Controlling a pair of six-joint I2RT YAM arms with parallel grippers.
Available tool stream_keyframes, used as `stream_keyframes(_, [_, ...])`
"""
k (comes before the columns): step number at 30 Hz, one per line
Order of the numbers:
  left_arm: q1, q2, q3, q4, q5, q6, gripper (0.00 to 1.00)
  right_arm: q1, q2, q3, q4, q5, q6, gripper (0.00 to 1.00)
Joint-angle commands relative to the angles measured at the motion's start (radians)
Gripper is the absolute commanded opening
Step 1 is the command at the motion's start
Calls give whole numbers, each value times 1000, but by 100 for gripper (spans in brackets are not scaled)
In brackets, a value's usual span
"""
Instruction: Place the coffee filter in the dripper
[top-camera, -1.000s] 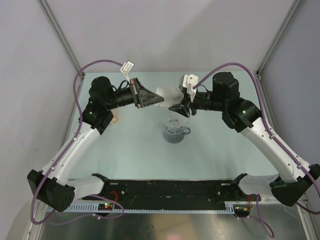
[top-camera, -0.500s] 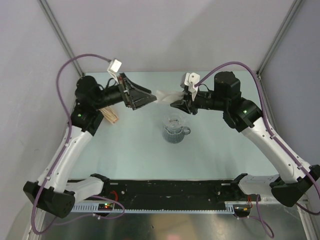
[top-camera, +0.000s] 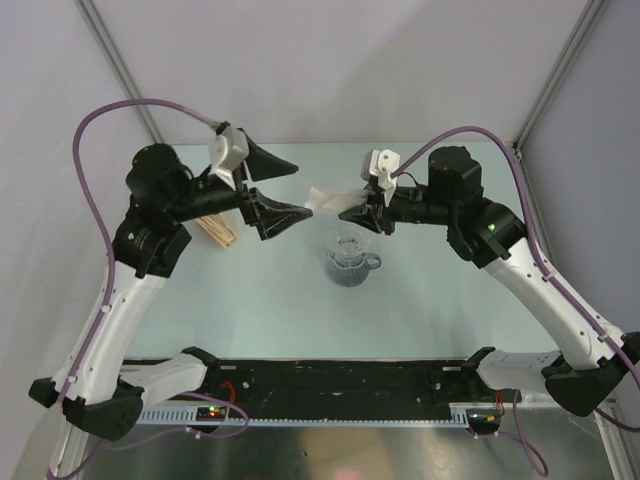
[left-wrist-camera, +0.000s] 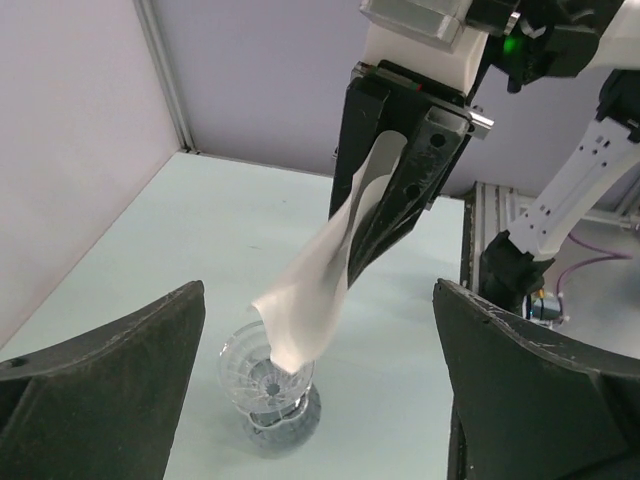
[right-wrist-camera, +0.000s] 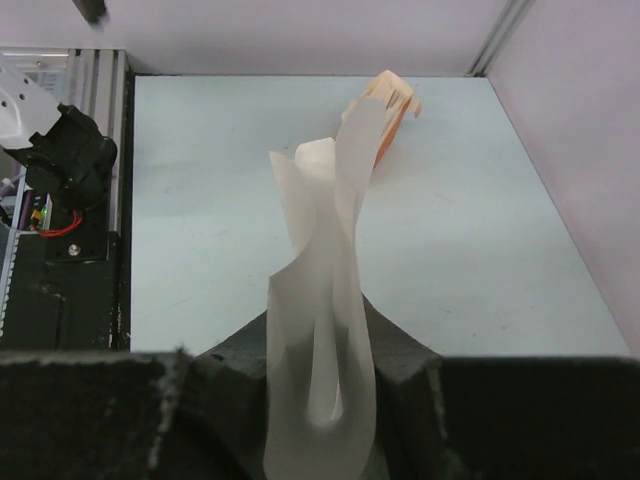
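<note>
The coffee filter (top-camera: 326, 196) is a thin white paper piece, folded and twisted, held in the air by one end. My right gripper (top-camera: 360, 209) is shut on the filter (right-wrist-camera: 318, 300), whose fold shows squeezed between the two dark fingers (right-wrist-camera: 405, 362). The filter's free end (left-wrist-camera: 300, 320) hangs above the dripper (left-wrist-camera: 266, 385). The dripper (top-camera: 349, 256) is a ribbed clear funnel sitting on a grey glass jug, which has its handle to the right. My left gripper (top-camera: 301, 188) is open just left of the filter, its fingers (left-wrist-camera: 110, 385) wide apart and touching nothing.
A tan flat stack (top-camera: 216, 229) lies on the table at the left, under my left arm; it also shows orange behind the filter in the right wrist view (right-wrist-camera: 386, 98). Grey walls close the back and sides. A black rail (top-camera: 340, 380) runs along the near edge.
My left gripper has let go of the filter, opened wide and drawn back to the left. My right gripper has closed on the filter and now holds it alone.
</note>
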Motion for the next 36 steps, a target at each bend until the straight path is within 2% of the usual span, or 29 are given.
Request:
stream_keyframes(1, [-70,45,74,-135,-71,190,100,21,-18,-2,6,-15,8,24])
stream_keyframes(8, [-194,73,92,-200,-190,283,99,36,-20,-6,-3,-14,9,23])
stream_keyframes(12, [-242,79,94,-208,-224,303,91,49,-20,-9,-12,-18,8,23])
stream_keyframes(14, [-254,84,97,-208,-224,305,84,52,-23,-12,-14,-16,5,23])
stream_keyframes(19, [-260,95,96,-211,-207,293,59,56,-29,-15,-6,-5,12,23])
stream_keyframes(22, [-261,96,90,-212,-194,289,49,56,-38,-15,-3,-4,19,22])
stream_keyframes(24, [-259,96,87,-214,-187,292,38,57,-47,-15,-12,-9,18,22])
stream_keyframes(27, [-258,91,83,-216,-171,309,16,57,-61,-15,-34,-30,16,22])
stream_keyframes(28, [-257,88,81,-218,-161,316,9,56,-66,-15,-40,-40,19,24])
stream_keyframes(30, [-247,81,76,-218,-135,335,2,52,-78,-15,-61,-62,24,34])
stream_keyframes(33, [-226,68,72,-217,-85,356,0,25,-98,-15,-92,-115,51,52])
stream_keyframes(36, [-216,65,74,-217,-46,358,0,-14,-113,-15,-120,-171,87,61])
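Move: The coffee filter, already pinched by the right hand, has its middle about 7 cm to the right of the open left hand and some 6 cm below, level with it fore and aft. From the right hand it reaches about 4 cm left, 1 cm ahead and a touch higher. The dripper stands some 7 cm ahead, 10 cm right and 30 cm below the left hand, with the carafe directly under it, about 40 cm below that hand. The filter's free edge is taken by the left hand, which drops about 5 cm while going right towards it, rolls some 10 degrees, then shuts from wide open and pinches it. The right hand keeps its grip, easing back 2 cm, and only once the left has closed does it open past half and draw back another 2 cm or so. ##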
